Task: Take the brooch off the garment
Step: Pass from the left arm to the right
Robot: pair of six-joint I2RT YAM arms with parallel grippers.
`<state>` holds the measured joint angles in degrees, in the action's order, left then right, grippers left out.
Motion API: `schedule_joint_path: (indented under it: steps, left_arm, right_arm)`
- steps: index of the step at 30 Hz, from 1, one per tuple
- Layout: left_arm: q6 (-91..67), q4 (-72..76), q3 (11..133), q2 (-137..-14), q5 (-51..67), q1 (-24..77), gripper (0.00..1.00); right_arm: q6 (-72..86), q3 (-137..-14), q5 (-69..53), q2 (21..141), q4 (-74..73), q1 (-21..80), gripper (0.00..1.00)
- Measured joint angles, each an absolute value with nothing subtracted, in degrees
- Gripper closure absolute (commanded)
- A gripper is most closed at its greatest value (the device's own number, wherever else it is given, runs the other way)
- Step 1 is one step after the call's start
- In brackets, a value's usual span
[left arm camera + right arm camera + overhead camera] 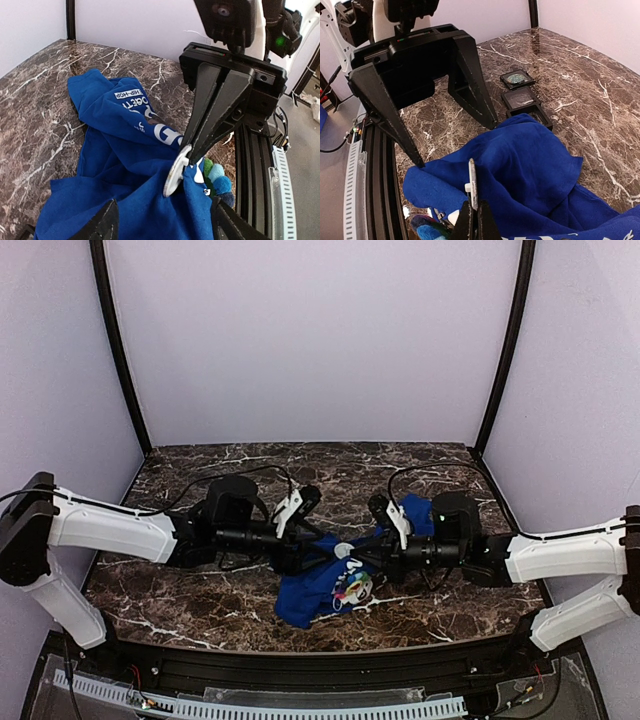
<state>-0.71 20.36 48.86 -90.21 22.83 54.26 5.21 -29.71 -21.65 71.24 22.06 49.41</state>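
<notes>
The brooch (178, 173) is a small round disc, seen edge-on with a pale back, and shows in the right wrist view (472, 181) and from above (343, 551). My right gripper (475, 212) is shut on its rim, the same right gripper (190, 154) coming down from above in the left wrist view. The blue garment (305, 595) lies crumpled on the table, and its cloth (125, 165) is drawn up against the disc. My left gripper (162, 222) stands open over the cloth, holding nothing; that left gripper (456, 144) faces the right one.
Small dark square trays (517, 78) (522, 97) sit on the marble table (580, 65) beyond the garment, one partly under its edge. A fuzzy green and blue decoration (216, 176) on the garment lies by the black front rail (250, 165).
</notes>
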Motion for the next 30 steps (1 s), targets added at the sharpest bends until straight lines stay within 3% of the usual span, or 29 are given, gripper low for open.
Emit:
schedule_joint_path:
  steps: [6, 11, 30]
  left_arm:
    - [1.1, 18.5, 50.7, -91.0, 23.4, 54.8, 0.5]
    - [1.8, 17.2, 51.3, -92.2, 24.2, 55.0, 0.52]
    - [2.1, 16.3, 52.5, -94.7, 28.7, 55.9, 0.89]
  right_arm:
    - [3.8, -29.8, -24.3, 71.0, 20.1, 49.5, 1.0]
    - [3.0, -30.2, -26.0, 70.8, 19.1, 49.6, 1.0]
    - [1.7, -30.6, -28.6, 70.6, 17.5, 49.9, 1.0]
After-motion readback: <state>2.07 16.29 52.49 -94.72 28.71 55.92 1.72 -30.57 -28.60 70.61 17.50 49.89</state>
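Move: The brooch is already in the right hand's shut fingertips, its disc about 2 cm left of that hand's point, level with it fore and aft and some 1 cm lower. From the open left hand the brooch lies about 4 cm to the right, level fore and aft and roughly 2 cm below. The coloured pompoms on the garment are some 6 cm back, 6 cm right and 7 cm below the left hand. The right hand keeps its pinch on the brooch and draws it back about 2.5 cm, turning some 10 degrees counter-clockwise and easing to a stop. The left hand comes back with it by about as much while sinking and reaching right roughly 2 cm each, turning slightly clockwise as its widely parted fingers narrow around the disc's free edge to a small gap, not yet shut on it. ##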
